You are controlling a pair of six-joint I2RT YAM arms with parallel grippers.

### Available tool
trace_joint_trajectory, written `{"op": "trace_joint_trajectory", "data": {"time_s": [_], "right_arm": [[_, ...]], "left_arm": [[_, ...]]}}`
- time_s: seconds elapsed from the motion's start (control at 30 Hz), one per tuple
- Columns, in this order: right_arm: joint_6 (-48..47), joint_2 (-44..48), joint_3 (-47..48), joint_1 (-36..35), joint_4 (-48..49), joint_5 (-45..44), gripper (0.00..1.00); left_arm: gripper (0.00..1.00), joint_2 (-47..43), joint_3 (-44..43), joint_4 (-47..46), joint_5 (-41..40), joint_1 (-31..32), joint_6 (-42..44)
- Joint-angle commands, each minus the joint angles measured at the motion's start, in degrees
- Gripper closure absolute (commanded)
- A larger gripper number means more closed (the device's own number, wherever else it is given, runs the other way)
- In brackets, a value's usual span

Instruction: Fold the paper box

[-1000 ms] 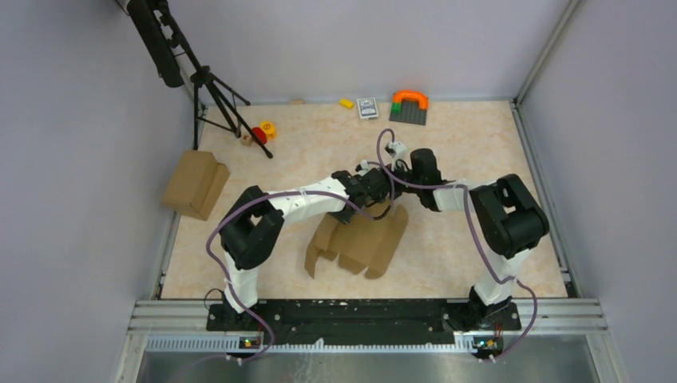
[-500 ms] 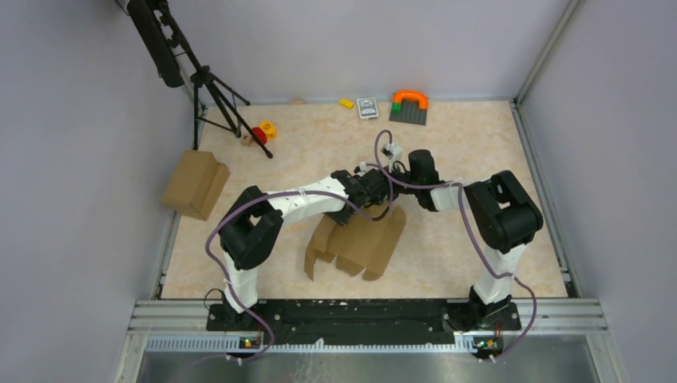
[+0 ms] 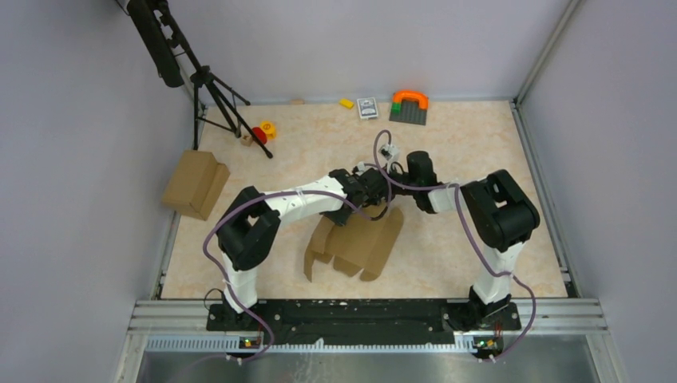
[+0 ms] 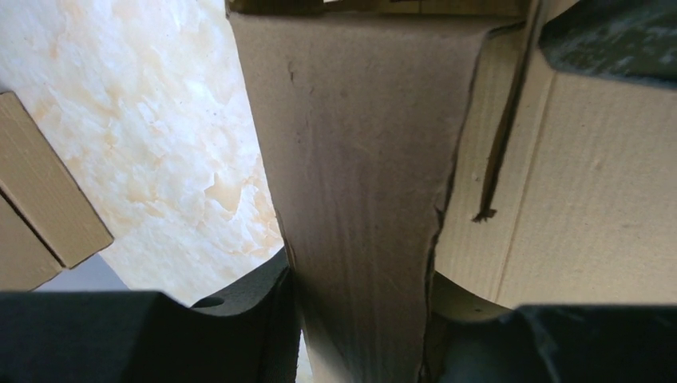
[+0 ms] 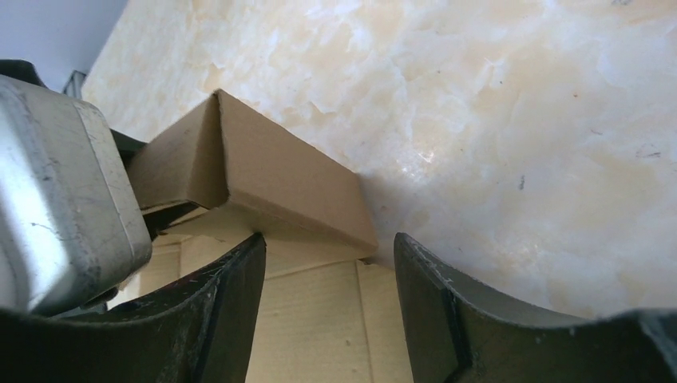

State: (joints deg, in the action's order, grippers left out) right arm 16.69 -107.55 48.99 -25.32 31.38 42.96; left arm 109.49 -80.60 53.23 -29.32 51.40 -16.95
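Observation:
The paper box [image 3: 358, 242] is a brown cardboard sheet, partly folded, lying mid-table with flaps raised at its far edge. My left gripper [image 3: 374, 194] is shut on one upright flap [image 4: 359, 183], which fills the gap between its dark fingers [image 4: 239, 319]. My right gripper [image 3: 397, 190] meets it from the right and stands open. Its fingers [image 5: 231, 311] straddle the cardboard just below a folded flap corner [image 5: 279, 187], with nothing pinched between them. The left gripper's grey body [image 5: 64, 191] shows at the left of the right wrist view.
A bulkier brown carton [image 3: 195, 183] sits at the left table edge beside a black tripod [image 3: 211, 88]. Small toys [image 3: 262, 132], a yellow brick [image 3: 346, 103], a card deck [image 3: 367, 108] and an orange arch on a dark plate [image 3: 409, 104] lie along the far wall.
My right arm has drawn a little leftward toward the box and its jaws have narrowed somewhat. The box has shifted slightly left. The left grip holds as before.

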Motion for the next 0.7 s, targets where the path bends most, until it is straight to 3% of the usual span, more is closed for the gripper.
{"op": "trace_joint_trajectory", "data": {"time_s": [0.0,0.3,0.53,0.67], "right_arm": [[2.9,1.6,0.2,-7.6,17.6,12.8,0.40],[3.6,-0.3,0.9,-7.9,18.2,11.8,0.48],[1.7,-0.3,1.5,-8.3,15.0,9.0,0.64],[-1.4,1.4,0.1,-9.7,12.9,1.8,0.73]], "left_arm": [[0.61,0.0,-2.6,-11.6,8.4,1.9,5.2],[0.62,-1.3,-2.2,-12.2,10.0,1.8,6.1],[0.62,-0.9,-2.6,-11.9,10.6,1.8,6.4],[0.61,-0.9,-3.1,-11.8,11.5,1.8,6.4]]}}
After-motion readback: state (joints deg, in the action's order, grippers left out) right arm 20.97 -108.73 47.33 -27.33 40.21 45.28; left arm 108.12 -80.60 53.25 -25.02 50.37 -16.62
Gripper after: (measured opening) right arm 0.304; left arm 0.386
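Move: The box's folded-up far wall stands just past my open right fingertips: its middle is about 4 cm to the left and 1 cm ahead, near fingertip height. The standing left wall, pinched in my left hand, lies some 13 cm left of my right hand and 7 cm back; the box floor's middle is roughly 12 cm back, 7 cm left and 5 cm below. From my left hand, the far wall is about 8 cm ahead and 9 cm right. I ease my right hand about 2 cm left, drawing back and rising a little over 1 cm, along the far wall towards its corner with the left wall. With a slight roll of about 5 degrees, I close its fingers from over half open to about a third, one inside the wall and one outside. My left hand keeps its pinch on the left wall, nearly in place. ##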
